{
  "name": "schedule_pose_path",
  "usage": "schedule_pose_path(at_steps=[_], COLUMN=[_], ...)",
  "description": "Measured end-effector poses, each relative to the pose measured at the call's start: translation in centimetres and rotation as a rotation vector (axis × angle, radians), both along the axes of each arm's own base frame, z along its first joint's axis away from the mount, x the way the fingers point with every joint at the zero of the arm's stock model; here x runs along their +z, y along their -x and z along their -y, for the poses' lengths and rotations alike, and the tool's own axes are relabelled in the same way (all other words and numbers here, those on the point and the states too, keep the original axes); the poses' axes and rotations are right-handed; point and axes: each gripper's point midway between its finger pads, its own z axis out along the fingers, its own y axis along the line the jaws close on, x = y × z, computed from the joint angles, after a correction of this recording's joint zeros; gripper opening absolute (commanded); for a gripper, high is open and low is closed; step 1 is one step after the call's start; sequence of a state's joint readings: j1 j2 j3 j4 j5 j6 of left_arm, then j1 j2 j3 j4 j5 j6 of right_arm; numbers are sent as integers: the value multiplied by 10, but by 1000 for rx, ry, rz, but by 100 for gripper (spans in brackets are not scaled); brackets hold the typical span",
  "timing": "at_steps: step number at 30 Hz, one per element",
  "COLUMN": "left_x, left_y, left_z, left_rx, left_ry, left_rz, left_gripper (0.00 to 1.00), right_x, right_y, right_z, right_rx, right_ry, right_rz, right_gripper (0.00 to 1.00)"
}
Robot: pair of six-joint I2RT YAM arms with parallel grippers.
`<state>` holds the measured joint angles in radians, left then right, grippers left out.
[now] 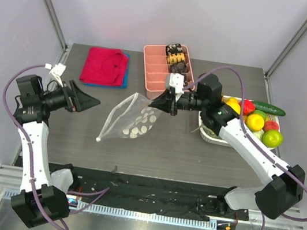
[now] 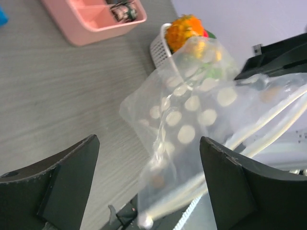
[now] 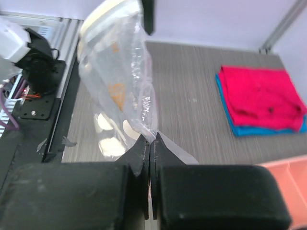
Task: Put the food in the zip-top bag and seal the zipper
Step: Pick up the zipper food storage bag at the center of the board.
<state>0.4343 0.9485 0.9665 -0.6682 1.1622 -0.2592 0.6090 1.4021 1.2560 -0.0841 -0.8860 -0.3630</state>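
The clear polka-dot zip-top bag (image 1: 132, 120) hangs off the table, held by one corner in my right gripper (image 1: 160, 103), which is shut on it. The right wrist view shows the jaws pinching the bag's plastic (image 3: 120, 72) at the fingertips (image 3: 152, 141). The zipper's white slider knob (image 1: 98, 139) is at the bag's low left end, and it also shows in the left wrist view (image 2: 144, 221). My left gripper (image 1: 88, 102) is open and empty, left of the bag and facing it (image 2: 192, 120). The food sits in a white basket (image 1: 204, 133) at the right: red (image 1: 248, 106), green (image 1: 272, 138), yellow-green (image 1: 260, 115).
A pink tray (image 1: 154, 71) with dark snacks stands at the back centre. A red cloth (image 1: 103, 65) on a blue one lies at the back left. The basket also holds a lemon (image 1: 254, 122), an orange fruit (image 1: 234, 104) and a cucumber (image 1: 270, 108).
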Motion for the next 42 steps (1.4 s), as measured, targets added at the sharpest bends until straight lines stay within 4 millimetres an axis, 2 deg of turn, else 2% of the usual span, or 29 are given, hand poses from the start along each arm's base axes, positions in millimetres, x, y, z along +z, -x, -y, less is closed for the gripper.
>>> schedule_pose_path(at_steps=[3, 6, 8, 11, 16, 22, 27, 30, 32, 33, 34, 35, 36, 37, 38, 40, 41, 42], left_x=[20, 33, 36, 35, 35, 18, -10, -15, -17, -16, -16, -14, -12, -8, -4, 2, 2, 2], left_y=[8, 20, 33, 53, 68, 61, 74, 77, 76, 76, 76, 75, 75, 75, 74, 69, 66, 62], left_z=[10, 21, 30, 42, 55, 62, 80, 81, 79, 78, 78, 77, 77, 77, 77, 74, 72, 69], left_rx=[-80, -156, -201, -250, -302, -354, -471, -481, -475, -473, -472, -471, -468, -460, -440, -379, -340, -295], left_ry=[0, 5, 2, -20, -59, -80, -131, -166, -188, -196, -201, -205, -205, -203, -196, -195, -200, -208], left_rz=[122, 197, 242, 309, 379, 349, 287, 283, 285, 284, 284, 284, 282, 278, 258, 230, 210, 181], left_gripper=[73, 69, 66, 64, 57, 53, 44, 31, 8, 0, 0, 0, 0, 0, 0, 0, 0, 0], right_x=[-1, -15, -21, -19, -10, 0, 5, 6, 6, 5, 4, 5, 5, 3, 1, -7, -14, -20], right_y=[19, 21, 21, 22, 23, 23, 23, 22, 21, 21, 20, 19, 17, 13, 6, -11, -21, -30], right_z=[0, 2, 3, 2, -1, -2, -3, -5, -5, -6, -6, -7, -8, -10, -13, -21, -25, -28], right_rx=[54, 56, 56, 59, 65, 60, 57, 56, 55, 54, 53, 50, 41, 29, 2, -61, -101, -140], right_ry=[-30, -28, -20, -28, -64, -98, -116, -124, -125, -126, -126, -129, -134, -139, -147, -154, -154, -151], right_rz=[57, 66, 57, 58, 43, 26, 10, 8, 3, 0, -5, -6, -14, -38, -58, -132, -182, -229], right_gripper=[1, 1, 1, 1, 1, 1, 1, 1, 1, 1, 4, 29, 42, 51, 69, 76, 85, 86])
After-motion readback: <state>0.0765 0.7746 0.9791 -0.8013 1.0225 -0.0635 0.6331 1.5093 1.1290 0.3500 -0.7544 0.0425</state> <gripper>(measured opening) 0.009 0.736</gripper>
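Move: The open left hand is going for the near edge of the zip-top bag's mouth, about 9 cm to its right, 5 cm back and a touch below. That edge lies some 15 cm left of the right hand, 6 cm back and slightly lower; the right hand already pinches the bag. On the board, the red cloth is about 20 cm ahead of the left hand, 3 cm right; the pink tray is 22 cm ahead of the right hand, 3 cm right. Back and to the right goes the left hand, about 7 cm each way, rising some 3 cm and then sinking again, while its fingers tip up and swing clockwise by roughly 25 degrees and shut on the edge of the bag's mouth. The right hand eases back 2 cm and holds the bag nearly still; only once the left has its pinch does it open and go forward about 4 cm. ##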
